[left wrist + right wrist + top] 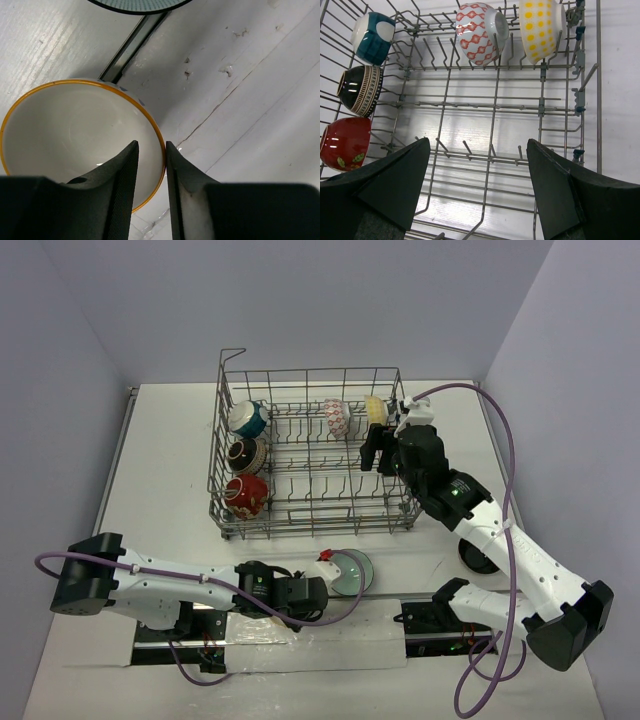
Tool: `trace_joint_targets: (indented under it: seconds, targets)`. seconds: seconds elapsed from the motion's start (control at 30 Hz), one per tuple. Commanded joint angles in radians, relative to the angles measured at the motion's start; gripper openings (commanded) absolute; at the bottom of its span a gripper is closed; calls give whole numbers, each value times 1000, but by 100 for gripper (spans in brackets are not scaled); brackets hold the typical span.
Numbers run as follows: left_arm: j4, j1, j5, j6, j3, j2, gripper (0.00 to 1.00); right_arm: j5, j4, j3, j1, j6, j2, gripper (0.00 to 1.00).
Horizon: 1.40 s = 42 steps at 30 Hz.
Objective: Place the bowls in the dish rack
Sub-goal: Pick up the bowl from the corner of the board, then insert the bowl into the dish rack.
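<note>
The dish rack (312,524) holds several bowls standing on edge: a blue-and-white bowl (372,35), a black bowl (360,89) and a red bowl (345,142) on the left, and a red-patterned bowl (480,32) and a yellow-dotted bowl (540,27) at the back. My right gripper (477,145) hovers open over the rack's bare tines. My left gripper (151,150) straddles the rim of a white, orange-rimmed bowl (70,130) on the table. One finger is inside and one outside, and a narrow gap still shows. A pale green bowl (352,570) lies just beyond.
A dark round thing (478,558) lies partly hidden under my right arm, right of the rack. A dark seam (131,50) between the table and the front board runs under the white bowl. The rack's tall grid sides (222,390) stand above the bowls.
</note>
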Motion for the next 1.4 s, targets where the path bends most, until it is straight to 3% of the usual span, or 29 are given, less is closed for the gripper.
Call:
trace_joint_targets:
  seconds: [0.0,0.17,0.3,0.4,0.43,0.47,0.63,0.97,1.23,1.37]
  targets:
    - [19,-7,-18,0,9,-1,33,3,4,26,-8,3,1,86]
    - [15,-5,-20,5,6,5,31,2,4,24,-8,0,-3,86]
    - [21,-7,-20,15,8,21,23,3,4,24,-8,2,3,86]
    - [22,-7,-18,20,11,34,13,5,3,24,-8,2,1,86]
    - [25,-7,-18,25,11,38,2,5,4,23,-8,2,1,86]
    - [29,-7,-18,26,12,41,0,5,4,23,-8,2,1,86]
    - [-5,-9,-31,23,57,47,0,5,0,26,-9,2,-2,86]
    - [-165,-13,-204,-81,317,-188,0,-12,-6,38,-11,2,-22,86]
    - [13,-18,-270,-87,370,-349,0,-20,-10,38,-15,8,-61,85]
    - [126,-16,-402,-21,360,-386,0,3,-13,40,-26,22,-95,86]
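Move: The orange-rimmed bowl on the board's corner is already straddled at its near right rim by the left hand's part-open fingers; its middle lies about 5 cm ahead, 3 cm left and 3 cm below. From this hand the green bowl stands roughly 12 cm ahead and 11 cm right, and the rack's near rail some 20 cm ahead and 4 cm right. From the right hand, the orange-rimmed bowl is about 25 cm back, 21 cm left and 24 cm down. The orange-rimmed bowl is pinched by its near right rim as the left fingers shut from about a third open, then lifted, slowly at first and then fast, some 24 cm up with a small drift forward and right. During the rise the wrist swings about 40 degrees, bringing the fingers from mostly down to pointing mostly right, still gripping the rim. ##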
